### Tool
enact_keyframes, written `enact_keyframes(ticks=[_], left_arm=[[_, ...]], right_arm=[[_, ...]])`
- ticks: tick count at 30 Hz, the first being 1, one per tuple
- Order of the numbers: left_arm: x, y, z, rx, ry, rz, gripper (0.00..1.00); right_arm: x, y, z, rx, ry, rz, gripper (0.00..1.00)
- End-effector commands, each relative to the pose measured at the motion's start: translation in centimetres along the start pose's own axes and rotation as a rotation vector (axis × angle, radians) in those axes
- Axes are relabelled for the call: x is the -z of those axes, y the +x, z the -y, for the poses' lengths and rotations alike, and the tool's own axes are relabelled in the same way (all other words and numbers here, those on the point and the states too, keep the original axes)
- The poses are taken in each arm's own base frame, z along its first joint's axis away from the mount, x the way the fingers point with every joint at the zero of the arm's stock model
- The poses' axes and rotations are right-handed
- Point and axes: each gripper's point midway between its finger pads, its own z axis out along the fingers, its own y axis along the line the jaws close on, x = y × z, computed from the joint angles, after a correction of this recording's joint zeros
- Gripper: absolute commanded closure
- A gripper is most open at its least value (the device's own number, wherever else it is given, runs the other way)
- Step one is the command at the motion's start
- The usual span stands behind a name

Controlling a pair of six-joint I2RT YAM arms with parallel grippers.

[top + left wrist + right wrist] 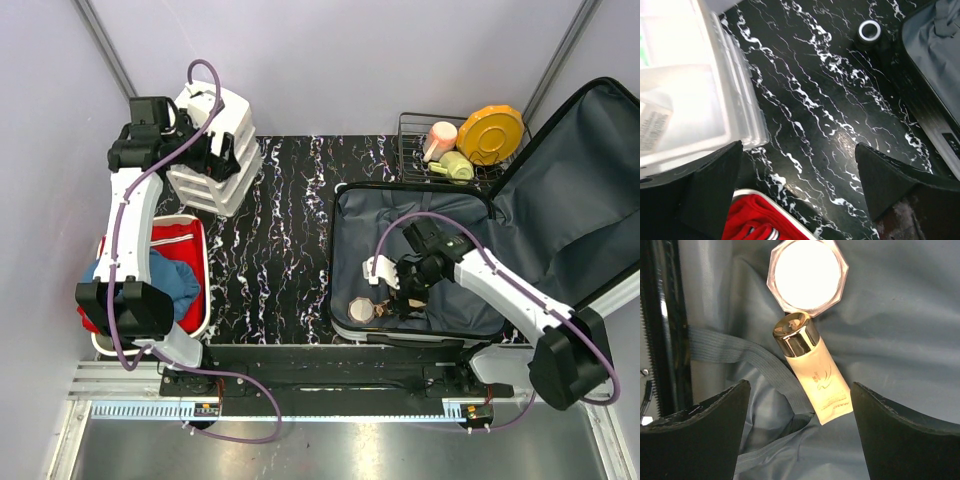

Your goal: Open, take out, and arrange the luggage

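The luggage [440,250] lies open on the right of the table. Its dark grey lining faces up and its lid [575,180] leans back to the right. Inside it, my right gripper [396,293] stands open just above a cream tube with a gold cap [813,377]. The tube's flat end lies between the fingertips [730,400] without touching them. Beyond the cap sits an octagonal jar [807,274], and an elastic strap [735,352] runs beside the tube. My left gripper [800,170] is open and empty over the marble table, next to the white drawer unit [685,100].
A white tub [200,300] with red and blue clothes stands at the near left. A wire rack [410,150] behind the luggage holds a yellow plate [490,132] and cups. A round black piece with a silver ring [869,31] sits by the luggage's edge [930,75].
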Motion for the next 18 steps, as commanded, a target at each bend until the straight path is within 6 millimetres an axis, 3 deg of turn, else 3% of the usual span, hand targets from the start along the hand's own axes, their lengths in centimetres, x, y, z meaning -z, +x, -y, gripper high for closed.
enact_keyframes(ticks=[1,9,13,15,18], left_arm=[[1.6,-1.3,2.0,0.006,0.035,0.064,0.01],[1.2,-0.8,2.2,0.054,0.04,0.058,0.01],[1.2,-1.1,1.9,0.05,0.037,0.062,0.01],[1.2,-1.6,1.9,0.045,0.041,0.073,0.01],[1.0,-2.0,2.0,0.043,0.057,0.083,0.01]], right_arm=[[-1.5,-0.5,1.7,0.118,-0.009,0.033,0.12],[-4.3,-0.2,3.7,0.155,-0.044,0.034,0.26],[-4.0,-1.3,4.3,0.139,-0.031,0.062,0.47],[-3.5,-1.6,4.4,0.124,-0.017,0.061,0.5],[-2.6,-2.1,4.4,0.098,0.009,0.068,0.65]])
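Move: The tube with the gold cap lies in the open suitcase, its middle about 5 cm below the right hand, 3 cm ahead and 1 cm to the left. The round jar stands just beyond the cap end, about 8 cm to the hand's left and 2 cm ahead; the suitcase's near rim runs 4 cm behind the hand and 2 cm below it. From the left hand the tube is some 38 cm right, 21 cm back and 27 cm down. The right hand, fingers open and slanting down to its left, sinks about 4 cm onto the tube while easing some 3 cm forward and 2 cm left, turning about 5 degrees counter-clockwise. Near the bottom the fingers close to roughly half open and pinch the tube's body just below the gold cap, from its near and far sides; right at the end the hand begins to rise, by barely half a centimetre. ##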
